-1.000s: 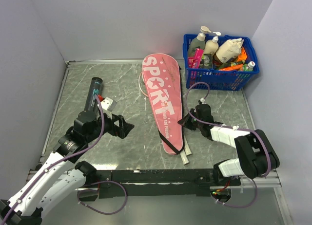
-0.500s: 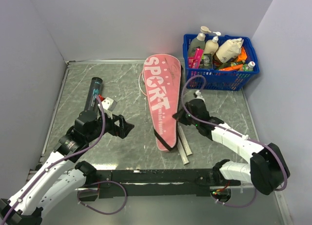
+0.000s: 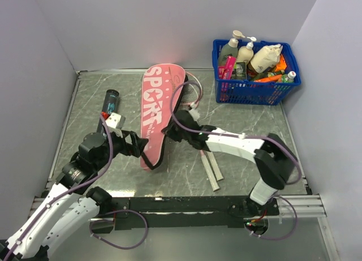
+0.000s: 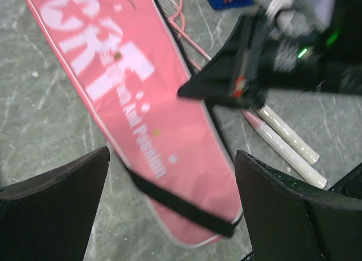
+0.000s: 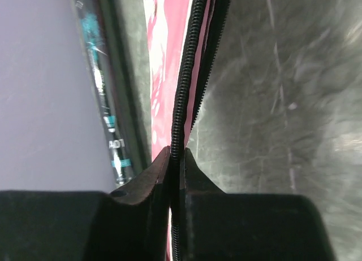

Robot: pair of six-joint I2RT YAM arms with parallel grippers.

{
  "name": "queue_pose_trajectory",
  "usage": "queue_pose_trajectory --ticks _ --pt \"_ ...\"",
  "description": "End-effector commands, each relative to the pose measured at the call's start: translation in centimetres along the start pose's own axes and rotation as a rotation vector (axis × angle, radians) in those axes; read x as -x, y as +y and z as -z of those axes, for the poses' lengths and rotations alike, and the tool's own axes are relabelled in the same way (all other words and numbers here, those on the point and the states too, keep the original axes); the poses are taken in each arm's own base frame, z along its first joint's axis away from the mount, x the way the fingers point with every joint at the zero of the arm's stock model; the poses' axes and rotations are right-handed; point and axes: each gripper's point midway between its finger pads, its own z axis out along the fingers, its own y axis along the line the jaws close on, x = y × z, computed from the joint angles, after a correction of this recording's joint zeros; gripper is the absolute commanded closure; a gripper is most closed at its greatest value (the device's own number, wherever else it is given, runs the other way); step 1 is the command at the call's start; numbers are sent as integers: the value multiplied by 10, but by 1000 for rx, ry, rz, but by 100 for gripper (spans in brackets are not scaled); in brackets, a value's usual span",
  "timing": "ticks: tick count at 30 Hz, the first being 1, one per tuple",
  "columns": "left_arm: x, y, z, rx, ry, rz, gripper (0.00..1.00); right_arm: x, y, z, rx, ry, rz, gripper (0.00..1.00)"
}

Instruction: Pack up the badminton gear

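The pink racket cover [image 3: 154, 105] lettered "SPORT" stands tipped up on its long edge, left of the table's middle. My right gripper [image 3: 169, 131] is shut on its black zipper edge [image 5: 180, 131], pinched between the fingertips. Two thin pink rackets [image 3: 194, 91] lie uncovered to the cover's right, white handles [image 3: 212, 169] pointing at the near edge. My left gripper [image 3: 141, 149] is open at the cover's narrow end; in the left wrist view the cover [image 4: 136, 103] and its black strap [image 4: 175, 201] lie below the spread fingers [image 4: 294, 210]. The black tube [image 3: 108, 103] lies at the left.
A blue plastic basket [image 3: 257, 94] of bottles stands at the back right corner. Grey walls close in the left, back and right sides. The right arm reaches across the table's middle, over the racket shafts.
My right gripper has dragged the cover leftward and tipped it on edge, uncovering the rackets. The cover's narrow end now sits at the open left gripper, which has shifted slightly.
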Motion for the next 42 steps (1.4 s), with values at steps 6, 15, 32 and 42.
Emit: queue_pose_trajectory --ticks 6,15,32,42 --pt "14 4 7 31 -56 7 4 -20 46 -26 94 -8 -72 41" --pt "3 9 -7 59 14 -2 4 21 -1 34 -33 -153 77 32" --pt "-53 4 -85 187 390 -20 3 122 -127 89 -408 -43 647 31" --pt "-79 3 -102 214 409 48 2 119 -120 36 -389 116 815 34"
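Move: To the right hand's right, some 15 cm over and 4 cm farther out, lie the rackets, about 12 cm lower; their handles are 19 cm right and 11 cm back. Still pinched by its edge, the pink bag has its middle about 9 cm ahead and 5 cm left, with the black tube 27 cm left and 11 cm ahead. From the left hand, the bag's strap end is roughly 5 cm ahead, 2 cm right and 20 cm below. Opening its fingers while still carrying the bag's edge a few centimetres left and down, the right hand lets go, then rises and sweeps about 24 cm right over the rackets. There it sinks and edges forward as the wrist swings the fingers from leftward to steeply down. The open left hand drops about 10 cm towards the bag's near part, easing forward and right and tipping down. ##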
